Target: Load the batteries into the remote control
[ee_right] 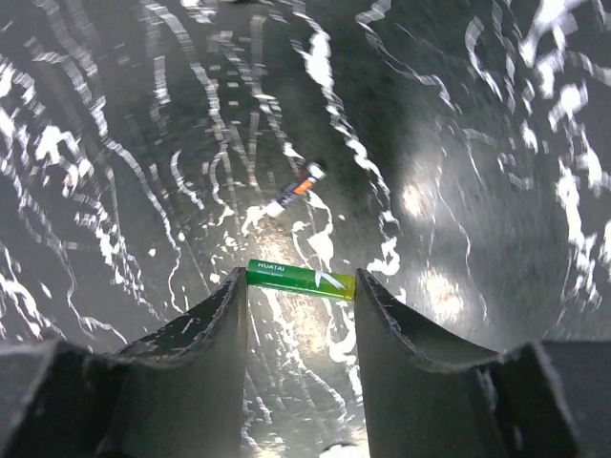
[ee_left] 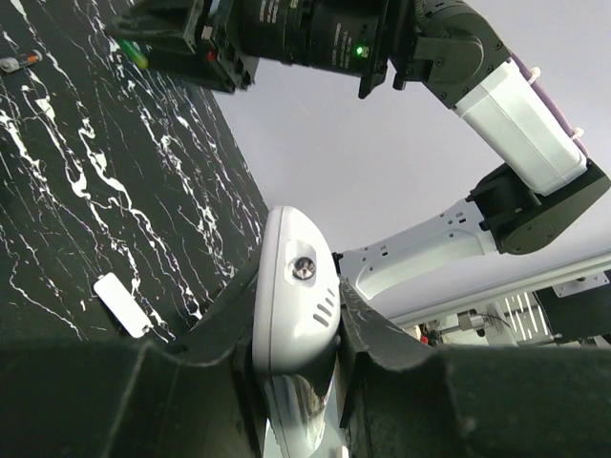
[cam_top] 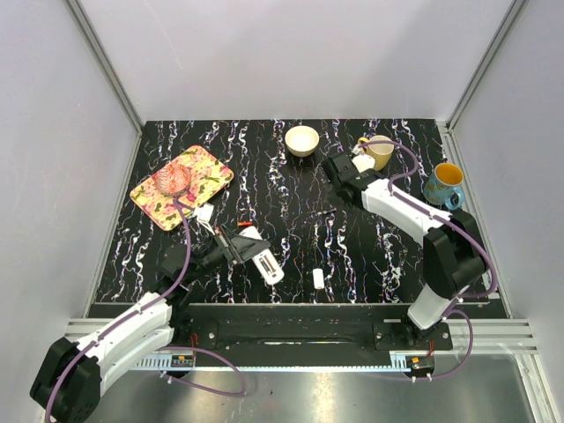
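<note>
The remote control (cam_top: pixel 267 263), a slim white bar, is clamped in my left gripper (cam_top: pixel 247 248) near the table's front left. In the left wrist view its plain white back (ee_left: pixel 291 315) fills the gap between the black fingers of the left gripper (ee_left: pixel 298 286), with a screw and small slots showing. My right gripper (cam_top: pixel 335 166) is at the back of the table, near the mugs. One green battery (ee_right: pixel 301 280) spans the tips of the right gripper (ee_right: pixel 301 283), held end to end above the dark table.
A small white lozenge piece (cam_top: pixel 318 278) lies near the front edge. A tiny red, white and black piece (ee_right: pixel 296 189) lies beyond the battery. A cream bowl (cam_top: pixel 302 140) stands at the back middle, a tan mug (cam_top: pixel 381 152) and a blue mug (cam_top: pixel 443 184) at the back right, a floral tray (cam_top: pixel 204 173) at the left.
</note>
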Robot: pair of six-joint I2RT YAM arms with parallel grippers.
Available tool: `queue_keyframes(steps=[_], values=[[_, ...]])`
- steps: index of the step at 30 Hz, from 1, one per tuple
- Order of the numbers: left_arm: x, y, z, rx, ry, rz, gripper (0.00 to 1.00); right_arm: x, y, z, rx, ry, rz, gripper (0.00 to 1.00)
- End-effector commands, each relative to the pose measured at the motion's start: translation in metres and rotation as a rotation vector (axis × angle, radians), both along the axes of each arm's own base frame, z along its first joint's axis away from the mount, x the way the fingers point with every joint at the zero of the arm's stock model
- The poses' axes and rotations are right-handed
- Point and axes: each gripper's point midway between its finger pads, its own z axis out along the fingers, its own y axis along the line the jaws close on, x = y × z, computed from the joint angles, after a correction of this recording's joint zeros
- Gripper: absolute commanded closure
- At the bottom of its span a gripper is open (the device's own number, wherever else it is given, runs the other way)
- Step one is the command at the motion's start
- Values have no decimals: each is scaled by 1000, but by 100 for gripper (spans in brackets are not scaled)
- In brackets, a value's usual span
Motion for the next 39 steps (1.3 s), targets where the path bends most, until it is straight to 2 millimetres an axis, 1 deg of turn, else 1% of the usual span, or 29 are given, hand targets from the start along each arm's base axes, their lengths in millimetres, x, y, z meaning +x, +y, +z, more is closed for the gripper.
queue_keyframes(steps=[1, 2, 3, 4, 5, 7, 8, 10, 14, 16, 19, 20, 21, 24, 25, 27, 30, 31, 32, 35, 38, 39], values=[[7, 4, 18, -25, -53, 49, 100, -25, -21, -22, 102, 124, -529, 100], [7, 4, 17, -25, -48, 54, 100, -30, -20, -32, 102, 160, -554, 100], [8, 5, 17, -25, -47, 60, 100, -33, -14, -37, 141, 185, -587, 100], [8, 5, 17, -25, -44, 60, 100, -33, -13, -42, 153, 197, -603, 100], [9, 5, 16, -24, -41, 61, 100, -37, -13, -52, 161, 213, -643, 100], [9, 5, 16, -22, -45, 68, 100, -41, -11, -61, 171, 233, -666, 100], [10, 5, 14, -16, -39, 70, 100, -45, -13, -69, 173, 248, -707, 100], [10, 6, 14, -15, -40, 76, 100, -51, -12, -76, 182, 266, -733, 100], [11, 7, 11, -11, -33, 87, 100, -60, -18, -85, 149, 261, -760, 100], [13, 7, 8, -4, -25, 90, 100, -61, -23, -93, 112, 260, -757, 100], [14, 6, 8, -6, -25, 88, 100, -63, -25, -100, 75, 272, -735, 100], [14, 6, 9, -9, -28, 85, 100, -64, -26, -103, 66, 280, -723, 98], [13, 5, 10, -10, -31, 82, 100, -65, -25, -104, 66, 290, -711, 79], [14, 6, 8, -6, -27, 85, 100, -68, -23, -109, 56, 312, -692, 68], [14, 6, 9, -7, -28, 84, 100, -67, -23, -109, 58, 312, -689, 63], [12, 5, 9, -6, -26, 79, 100, -68, -24, -108, 51, 311, -681, 58], [12, 5, 7, -1, -21, 78, 100, -68, -22, -99, 69, 309, -656, 48], [12, 5, 7, 0, -25, 78, 100, -66, -18, -90, 92, 303, -643, 42], [13, 5, 5, 6, -15, 79, 100, -66, -16, -86, 96, 306, -623, 39], [13, 5, 6, 9, -16, 80, 100, -67, -12, -70, 123, 295, -581, 28], [14, 5, 7, 9, -18, 83, 100, -71, -13, -57, 132, 293, -555, 24], [13, 5, 7, 9, -21, 82, 100, -71, -14, -53, 132, 287, -545, 25]])
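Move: The green battery is already pinched in the right hand; the bare table spot it goes to lies about 6 cm back, 2 cm right and 10 cm below. The black-and-orange battery lies 3 cm ahead, 1 cm left and 10 cm below that hand; the white battery cover lies some 16 cm back, 3 cm left and equally low. From the left hand, the spot is roughly 12 cm ahead, 24 cm right and 20 cm below. The green battery is carried down about 10 cm and back some 6 cm by the right hand, which turns about 40 degrees clockwise and tips its fingers steeper on the way. After a brief stop at the table the fingers open, let go of the battery and rise about 1 cm. The left hand keeps hold of the remote control, easing slightly down and forward. ##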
